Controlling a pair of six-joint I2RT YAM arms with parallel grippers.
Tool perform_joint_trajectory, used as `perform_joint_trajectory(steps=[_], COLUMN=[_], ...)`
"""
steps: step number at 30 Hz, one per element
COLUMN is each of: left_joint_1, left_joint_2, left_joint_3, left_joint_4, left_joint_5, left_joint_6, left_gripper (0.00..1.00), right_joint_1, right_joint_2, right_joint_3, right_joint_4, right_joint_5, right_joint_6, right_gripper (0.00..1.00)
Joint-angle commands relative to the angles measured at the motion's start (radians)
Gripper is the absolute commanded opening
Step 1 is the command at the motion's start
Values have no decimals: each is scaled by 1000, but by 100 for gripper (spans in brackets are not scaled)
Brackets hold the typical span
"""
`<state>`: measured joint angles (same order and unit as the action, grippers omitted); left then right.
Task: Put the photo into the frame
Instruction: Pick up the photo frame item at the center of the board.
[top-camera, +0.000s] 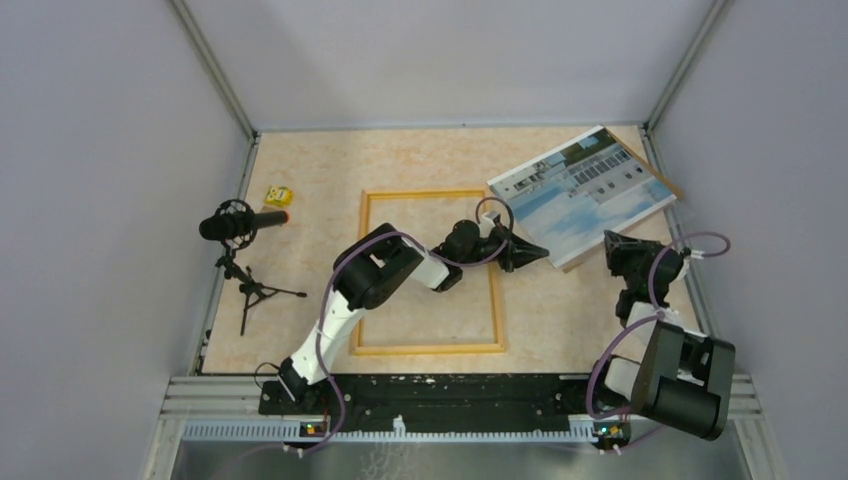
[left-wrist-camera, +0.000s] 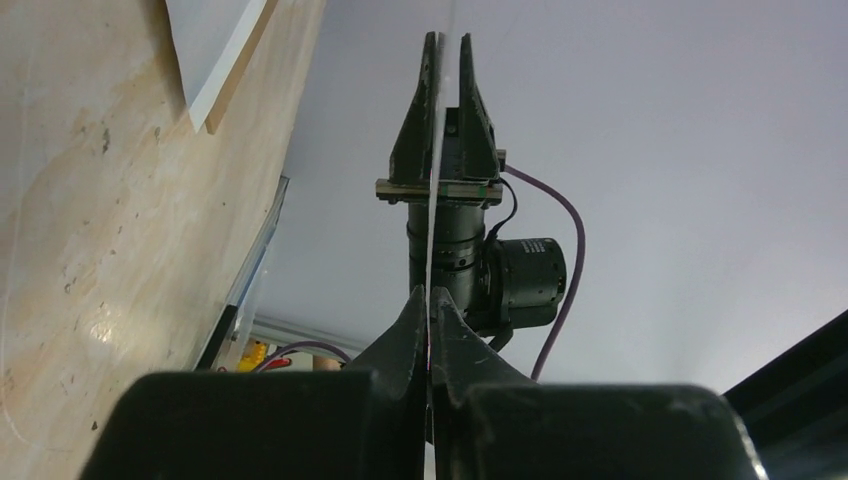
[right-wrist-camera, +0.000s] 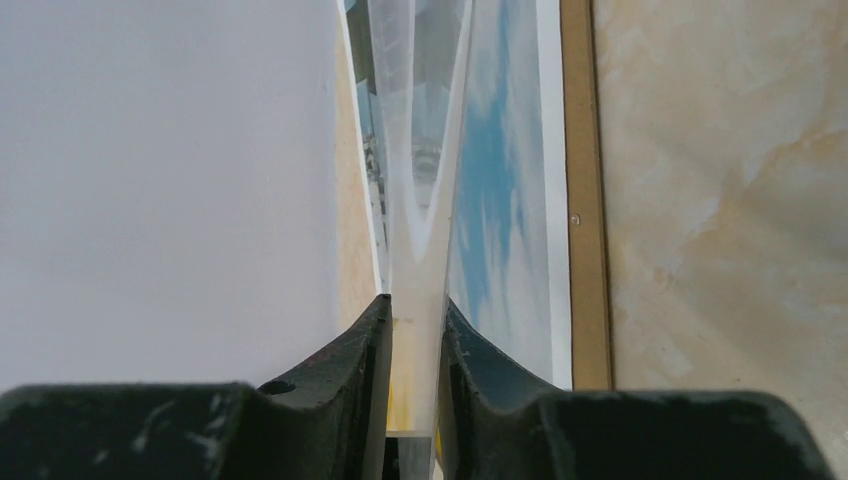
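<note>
The frame, a narrow yellow-orange border, lies flat mid-table. The photo, a white building under a cloudy blue sky, lies face up at the back right. It also shows in the right wrist view. My left gripper reaches across the frame's right rail and is shut on a thin clear sheet, seen edge-on between its tips. My right gripper faces it from the right. Its jaws stand narrowly apart on either side of the same sheet.
A stiff brown backing board lies under the photo, its corner showing at the far right. A microphone on a tripod and a small yellow object stand at the left. Grey walls enclose the table.
</note>
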<state>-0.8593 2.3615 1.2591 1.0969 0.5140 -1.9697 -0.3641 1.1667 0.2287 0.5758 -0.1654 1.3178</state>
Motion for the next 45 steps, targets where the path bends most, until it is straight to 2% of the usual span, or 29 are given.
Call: perform_joint_trajectory(steps=[1,6,9,12,14,16,18,22,25,27,30,32,35,37,41,45], left_joint_1=[-12,-28,-35,-37,-37,-37,-37,-35,-34,-29,-5,25,64,74,77,77], left_joint_2=[-99,-125,-133,-143,-159,-182,-213,-297,-388,-459,-585,-683,-827,-908,-1032,-1115], left_joint_3=[-23,-22,-24,-40,-60,-80,-104,-141,-161,-162,-142,-111,-35,29,138,146], left_joint_4=[17,1,-3,-3,-13,-35,-54,-152,-304,-427,-665,-871,-1131,-1242,-1319,-1252], left_joint_5=[44,58,62,62,62,67,73,112,142,152,145,84,-98,-257,-494,-635], left_joint_6=[38,53,55,60,73,97,127,246,387,510,757,953,1233,1386,1606,1766], left_gripper=[0,0,0,0,0,10,24,61,88,98,99,98,98,99,99,99], right_joint_1=[-11,-10,-11,-10,-11,-10,-11,-22,-28,-28,-28,-28,-28,-28,-23,42], right_joint_2=[22,96,152,176,164,131,84,-38,-115,-152,-193,-216,-240,-251,-256,-233], right_joint_3=[60,77,84,97,96,101,112,179,255,309,385,432,514,571,701,829], right_joint_4=[41,97,154,162,152,104,39,-155,-326,-428,-553,-631,-732,-791,-903,-1014], right_joint_5=[20,7,-22,-39,-43,-37,-22,3,24,31,32,15,-24,-54,-138,-157], right_joint_6=[-38,-10,2,-2,-14,-33,-58,-157,-263,-352,-488,-597,-722,-784,-862,-902], right_gripper=[20,26,26,17,6,0,0,0,0,0,0,0,0,0,0,0])
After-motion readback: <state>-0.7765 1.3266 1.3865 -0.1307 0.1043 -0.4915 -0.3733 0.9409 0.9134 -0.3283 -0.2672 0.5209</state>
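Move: Right hand: the clear sheet's near edge sits right between its part-open fingers. The photo's middle lies about 10 cm ahead, 3 cm left and 9 cm below; the wooden frame's middle some 39 cm left and 7 cm back, equally low. Left hand already pinches the same sheet; the right hand's spot on that edge is about 13 cm to its right, 4 cm ahead and nearly level. Ease the right gripper slightly forward and down and shut its fingers on the clear sheet's edge; only then open the left fingers wide to let go. Draw the left hand back some 7 cm, then swing it forward again, leftward and well up, turning its wrist over; meanwhile lift the right about 16 cm, still gripping, rolling its left side down some 40 degrees. ##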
